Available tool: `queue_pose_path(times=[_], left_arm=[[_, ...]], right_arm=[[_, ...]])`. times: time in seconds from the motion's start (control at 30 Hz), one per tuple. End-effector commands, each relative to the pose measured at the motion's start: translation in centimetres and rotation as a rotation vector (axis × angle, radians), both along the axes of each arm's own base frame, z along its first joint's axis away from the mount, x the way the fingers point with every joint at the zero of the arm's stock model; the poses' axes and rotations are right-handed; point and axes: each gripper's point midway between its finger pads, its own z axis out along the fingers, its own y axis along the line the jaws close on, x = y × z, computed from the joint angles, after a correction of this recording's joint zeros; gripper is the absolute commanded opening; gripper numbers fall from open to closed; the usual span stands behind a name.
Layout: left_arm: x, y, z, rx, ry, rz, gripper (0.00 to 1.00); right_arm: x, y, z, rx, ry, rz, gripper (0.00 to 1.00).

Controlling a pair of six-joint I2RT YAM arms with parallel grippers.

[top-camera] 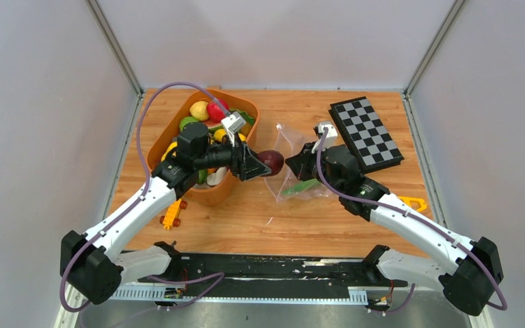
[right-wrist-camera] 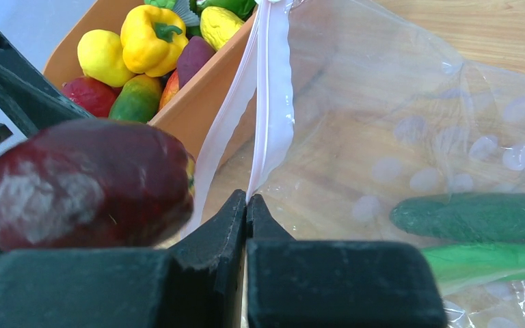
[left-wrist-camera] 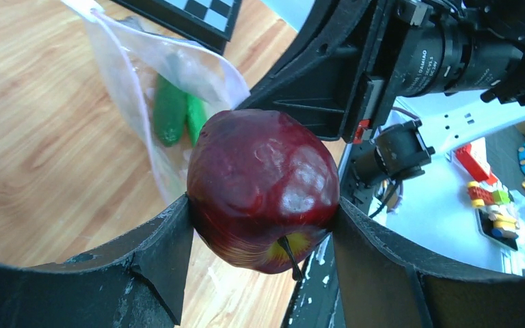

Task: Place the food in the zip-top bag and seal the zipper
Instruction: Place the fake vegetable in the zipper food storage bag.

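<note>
My left gripper [left-wrist-camera: 263,212] is shut on a dark red toy apple [left-wrist-camera: 263,190], stem toward the camera, held above the table just left of the zip-top bag [top-camera: 288,174]. The same apple [top-camera: 271,162] shows between the two arms in the top view. My right gripper [right-wrist-camera: 247,199] is shut on the bag's whitish zipper [right-wrist-camera: 273,102], lifting that edge. Inside the clear bag lie green pieces of food [right-wrist-camera: 478,217], one a cucumber. More food [top-camera: 202,113] sits in the orange tub, including a yellow pepper [right-wrist-camera: 152,37].
The orange tub [top-camera: 236,179] stands at the back left, close beside the bag. A black-and-white checkerboard [top-camera: 366,132] lies at the back right. A yellow toy car [top-camera: 172,212] rests in front of the tub, and an orange-yellow piece [top-camera: 415,203] lies by the right arm.
</note>
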Motion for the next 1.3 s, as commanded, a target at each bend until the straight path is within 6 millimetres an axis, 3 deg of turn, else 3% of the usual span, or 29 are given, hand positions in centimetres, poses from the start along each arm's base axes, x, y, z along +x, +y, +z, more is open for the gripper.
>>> queue_pose_path(times=[0.0,0.27,0.4,0.7,0.83,0.93,1.07,1.13,1.27], left_arm=[[0.4,-1.0,-0.5,0.01,-0.016,-0.007,0.38],[3.6,-0.3,-5.1,0.177,0.047,0.143,0.35],[4.0,-1.2,-4.7,0.145,0.051,0.147,0.39],[4.4,-2.7,-2.3,0.051,0.017,0.124,0.54],[3.9,-3.5,-2.8,0.049,0.04,0.068,0.62],[3.6,-3.3,-3.0,0.062,0.028,0.058,0.76],[3.4,-2.3,-2.3,0.097,-0.012,0.084,0.83],[3.5,-1.7,-2.3,0.122,-0.026,0.111,0.97],[3.4,-1.1,-2.7,0.168,-0.027,0.114,1.0]], right_arm=[[0.0,0.7,3.4,0.073,-0.058,0.018,0.0],[-1.6,1.5,5.0,0.119,-0.089,0.117,0.0],[-2.5,2.2,6.5,0.167,-0.127,0.182,0.0],[-3.2,3.0,6.5,0.224,-0.094,0.22,0.0],[-2.9,2.8,6.8,0.272,-0.075,0.181,0.0],[-2.3,2.2,6.4,0.279,-0.053,0.121,0.0],[-1.7,1.6,5.4,0.262,-0.022,0.068,0.0],[-1.6,1.4,5.0,0.256,-0.014,0.055,0.0],[-1.3,1.0,4.7,0.245,-0.007,0.041,0.0]])
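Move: Some 5 cm to the right of the left hand, 3 cm ahead and 8 cm below lies the middle of the bag mouth. The cucumber already in the bag is about 13 cm right, 3 cm ahead and 18 cm down; the food basket's middle is 18 cm left, 9 cm ahead and 15 cm lower. From the right hand, pinching the mouth's rim, the dark-red fake vegetable sits about 6 cm left, 4 cm back and 4 cm above. Lowering the held dark-red vegetable into the bag mouth, the left hand dips about 7 cm while going some 3 cm forward, then rises 2 cm and edges right before its fingers spread wide and let go, drifting slightly left again. The right hand keeps its pinch on the rim, drawing it back, left and up to meet the vegetable, about 4 cm net, tilting its left side up. ##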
